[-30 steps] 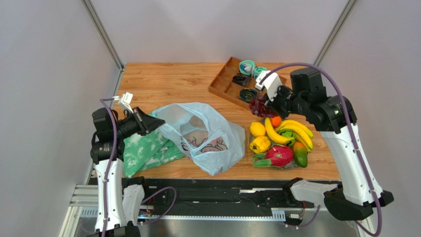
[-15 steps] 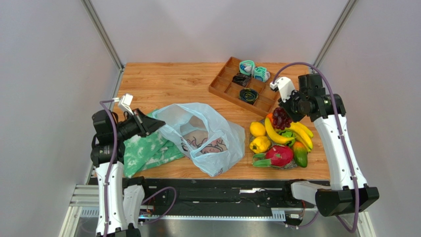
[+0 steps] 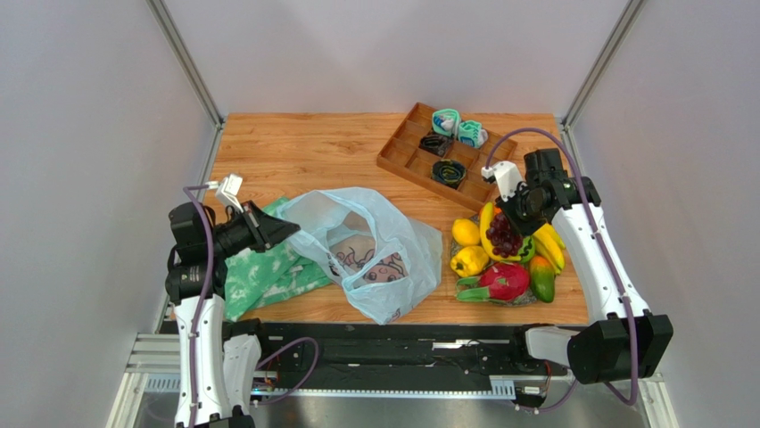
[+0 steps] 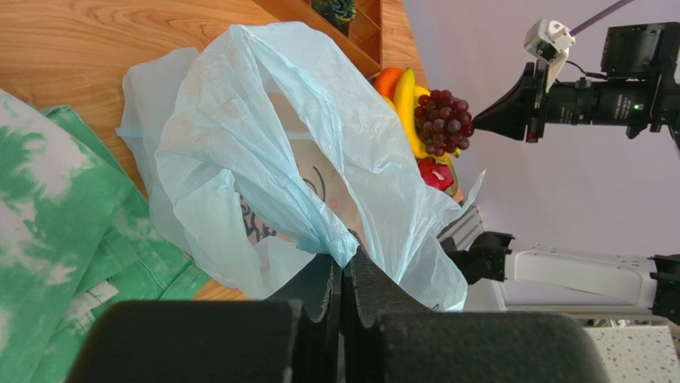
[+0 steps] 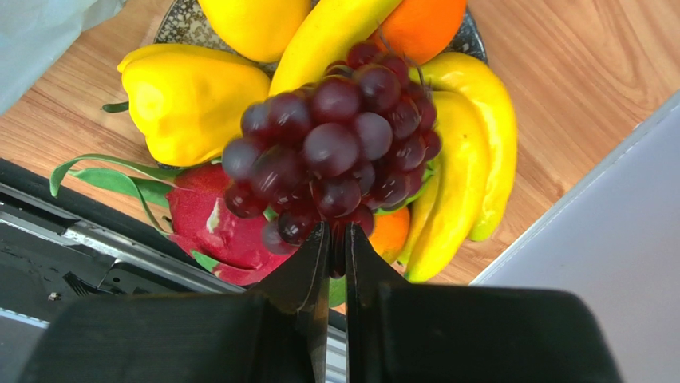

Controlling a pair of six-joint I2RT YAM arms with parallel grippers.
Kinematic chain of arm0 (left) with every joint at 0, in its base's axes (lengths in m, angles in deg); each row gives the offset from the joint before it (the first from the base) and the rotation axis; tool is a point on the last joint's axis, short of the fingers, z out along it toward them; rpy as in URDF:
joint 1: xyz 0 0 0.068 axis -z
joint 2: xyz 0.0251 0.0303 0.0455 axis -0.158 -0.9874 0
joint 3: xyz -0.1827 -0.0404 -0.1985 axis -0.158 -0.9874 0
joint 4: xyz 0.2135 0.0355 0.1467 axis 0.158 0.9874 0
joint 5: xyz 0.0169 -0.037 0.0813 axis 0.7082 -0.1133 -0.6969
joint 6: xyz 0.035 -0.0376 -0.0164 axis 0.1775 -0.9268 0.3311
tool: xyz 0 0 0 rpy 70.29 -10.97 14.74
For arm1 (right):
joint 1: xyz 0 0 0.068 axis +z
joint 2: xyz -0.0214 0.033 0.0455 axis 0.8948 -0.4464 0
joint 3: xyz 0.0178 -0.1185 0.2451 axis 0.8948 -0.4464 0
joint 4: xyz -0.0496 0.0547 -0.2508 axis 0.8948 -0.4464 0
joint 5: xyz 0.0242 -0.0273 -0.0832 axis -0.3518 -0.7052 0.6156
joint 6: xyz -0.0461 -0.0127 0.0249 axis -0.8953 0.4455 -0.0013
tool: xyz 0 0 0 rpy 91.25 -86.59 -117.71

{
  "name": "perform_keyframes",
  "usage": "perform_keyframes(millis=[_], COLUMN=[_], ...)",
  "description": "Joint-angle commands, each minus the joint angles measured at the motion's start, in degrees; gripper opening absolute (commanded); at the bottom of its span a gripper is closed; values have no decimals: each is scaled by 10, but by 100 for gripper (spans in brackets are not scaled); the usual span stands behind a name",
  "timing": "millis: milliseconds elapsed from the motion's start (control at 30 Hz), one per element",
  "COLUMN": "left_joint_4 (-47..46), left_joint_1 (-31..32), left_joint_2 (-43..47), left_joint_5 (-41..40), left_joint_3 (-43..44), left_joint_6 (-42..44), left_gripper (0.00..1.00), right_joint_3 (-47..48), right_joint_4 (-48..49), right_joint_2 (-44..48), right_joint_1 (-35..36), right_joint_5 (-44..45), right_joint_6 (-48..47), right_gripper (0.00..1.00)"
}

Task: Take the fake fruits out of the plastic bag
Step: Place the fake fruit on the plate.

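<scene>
The pale-blue plastic bag (image 3: 375, 250) lies crumpled on the wooden table. My left gripper (image 3: 293, 230) is shut on its left handle edge and holds it up; in the left wrist view the bag (image 4: 263, 144) bunches between the pinched tips of that gripper (image 4: 345, 257). My right gripper (image 5: 337, 231) is shut on the stem of the purple grapes (image 5: 335, 152). The grapes (image 3: 506, 235) hang just over the fruit pile: lemon (image 3: 465, 233), yellow pepper (image 3: 469, 261), dragon fruit (image 3: 504, 281), mango (image 3: 541, 278), bananas (image 3: 551, 248), orange (image 5: 423, 24). The bag's inside shows only printed cartoons.
The fruits rest on a dark patterned plate (image 5: 171, 28) at the right front. A wooden compartment tray (image 3: 406, 156) with small items stands behind it. A green-and-white cloth (image 3: 263, 272) lies under the bag's left side. Grey walls close in on both sides.
My right gripper has carried the grapes from beside the wooden tray forward and down over the fruit pile. The left gripper and the bag have stayed put.
</scene>
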Motion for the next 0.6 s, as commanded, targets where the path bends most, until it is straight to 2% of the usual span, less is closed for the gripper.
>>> perform_keyframes(millis=[0,33,133,233,400,433,467,500,533,567], left_joint_4=[9,8,-2,-8,-7,-7,-9,-11,-14,-16], left_joint_1=[2,1,1,1,1,0,1,2,1,1], left_joint_2=[10,10,8,3,-3,-5,-7,-9,-14,-17], left_joint_5=[9,9,5,4,5,6,5,5,6,8], left_joint_3=[-9,-10,-13,-11,-7,-7,-6,-5,-2,5], left_joint_6=[14,14,8,6,9,9,9,8,8,11], left_gripper=[0,0,0,0,0,0,0,0,0,0], right_joint_3=[-8,-10,-10,-6,44,53,72,81,88,96], right_joint_4=[14,13,-4,-23,-63,-62,-58,-43,-31,-19], right_joint_2=[29,31,34,41,43,42,41,39,36,35], right_joint_1=[-1,-2,-1,0,0,0,-1,-1,-2,-3], right_joint_5=[-10,-12,-28,-38,-61,-60,-43,-31,-19,11], right_joint_6=[12,12,10,13,29,44,56,71,93,105], right_gripper=[1,4,30,48,61,72,80,92,100,100])
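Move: The right hand holds the grapes, their middle some 4 cm below its pads, about 2 cm ahead and 1 cm left. The plate's middle lies roughly 15 cm down and 2 cm ahead. On it the orange is about 9 cm ahead and 1 cm left, the yellow pepper 7 cm left and 1 cm back, and the dragon fruit 6 cm straight back. From the left hand the grapes lie some 44 cm right, 4 cm ahead and 12 cm lower. Back towards its base by about 2 cm, drifting 1 cm left after a slight first dip, the right hand spreads its nearly shut fingers almost fully and lets go of the grapes over the plate, then rises some 3 cm clear of the fruit, wrist nearly unturned. The left hand keeps its pinch on the bag's edge, sinking about 1 cm. ##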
